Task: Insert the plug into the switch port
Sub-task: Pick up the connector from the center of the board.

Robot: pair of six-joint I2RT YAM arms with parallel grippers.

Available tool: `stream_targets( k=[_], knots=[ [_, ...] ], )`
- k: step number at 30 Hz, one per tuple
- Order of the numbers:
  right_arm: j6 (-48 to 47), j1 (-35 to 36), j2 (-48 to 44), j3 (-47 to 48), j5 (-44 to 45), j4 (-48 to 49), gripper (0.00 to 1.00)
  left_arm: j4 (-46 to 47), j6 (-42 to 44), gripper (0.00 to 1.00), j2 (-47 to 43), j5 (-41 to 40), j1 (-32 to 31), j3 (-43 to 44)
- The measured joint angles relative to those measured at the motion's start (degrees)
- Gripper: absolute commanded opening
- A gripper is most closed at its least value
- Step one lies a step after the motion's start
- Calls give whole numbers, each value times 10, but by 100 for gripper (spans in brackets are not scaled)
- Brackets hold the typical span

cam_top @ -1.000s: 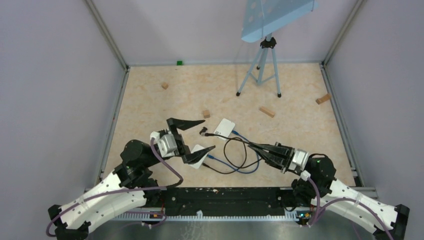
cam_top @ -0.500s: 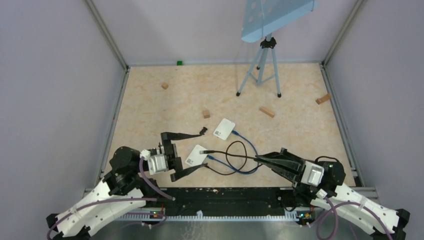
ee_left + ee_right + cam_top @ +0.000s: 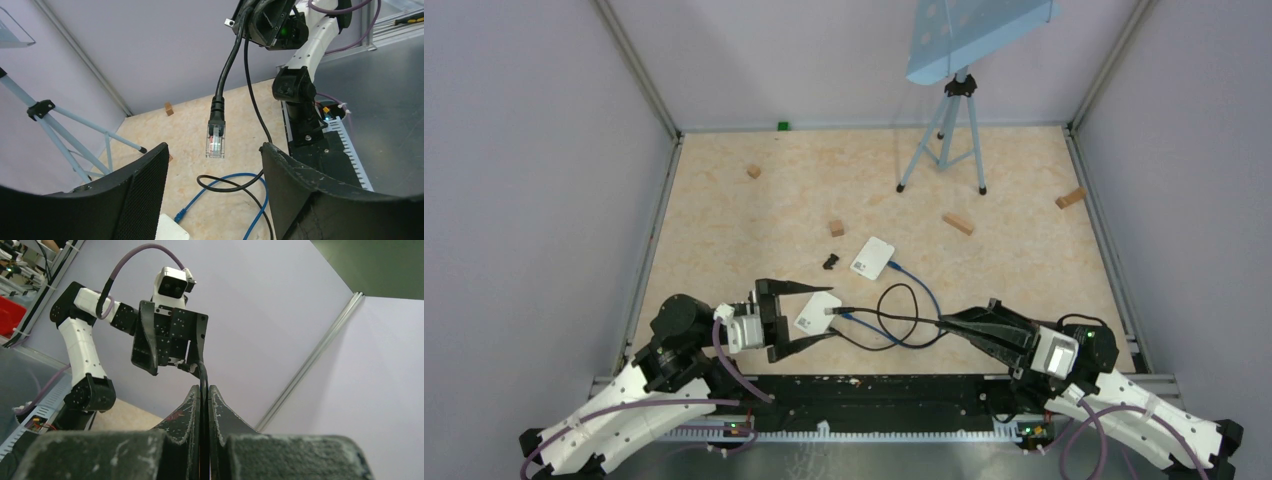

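A clear plug (image 3: 215, 141) hangs on a black cable (image 3: 227, 60), its tip high above the near white switch box (image 3: 812, 315). My right gripper (image 3: 942, 322) is shut on that cable, which runs up between its fingers (image 3: 192, 405) in the right wrist view. My left gripper (image 3: 830, 310) stands open around the plug, one finger on each side, apart from it. In the left wrist view the plug hangs between the left fingers (image 3: 135, 195), and only a corner of the box (image 3: 170, 231) shows. A blue cable (image 3: 914, 290) joins it to a second white box (image 3: 872, 257).
A tripod (image 3: 944, 130) with a blue panel stands at the back right. Wooden blocks lie at the far left (image 3: 753, 171), the middle (image 3: 836, 228) and the right (image 3: 957, 223). A small black piece (image 3: 830, 262) lies beside the far box. Walls close in both sides.
My left gripper has dropped back toward the near edge and narrowed its jaws around the plug. My right gripper has drawn back to the right with the cable.
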Motion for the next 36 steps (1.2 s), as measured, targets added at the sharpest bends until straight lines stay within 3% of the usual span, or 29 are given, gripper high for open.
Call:
stream_targets(
  k=[6, 11, 14, 17, 21, 34, 36],
  knots=[
    [0, 0, -2, 0, -7, -5, 0, 7, -12, 48, 20, 21, 0, 0],
    [0, 0, -3, 0, -9, -12, 0, 10, -18, 37, 42, 40, 0, 0],
    [0, 0, -3, 0, -10, -15, 0, 10, -21, 38, 47, 45, 0, 0],
    [0, 0, -4, 0, -10, -19, 0, 10, -23, 46, 47, 45, 0, 0],
    [-5, 0, -4, 0, -10, -25, 0, 10, -26, 45, 47, 45, 0, 0],
    [-18, 0, -7, 1, -8, -58, 0, 3, -34, 1, 47, 23, 0, 2],
    [-25, 0, -7, 7, -3, -78, 12, -4, -42, 0, 48, 4, 0, 6]
  ],
)
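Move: The plug hangs on the black cable just in front of the open left fingertips, about 2 cm to the right of that hand and 2 cm below it. On the table, some 33 cm below the left hand, the near switch lies about 8 cm ahead and 6 cm left, the far switch 23 cm ahead and 7 cm right. The looped cables lie 8 cm ahead and 16 cm right of that hand. From the right hand, which grips the cable, the plug is roughly 17 cm left, 2 cm ahead and 4 cm lower. The left fingertips close on the clear plug and pinch it from both sides. To get there the left hand first eases about 1.5 cm right and as much down, stops with the plug between the half-closed fingers, then shuts them and shifts about 1 cm forward. The right hand keeps its grip on the cable and sinks about 2 cm, mostly late. ##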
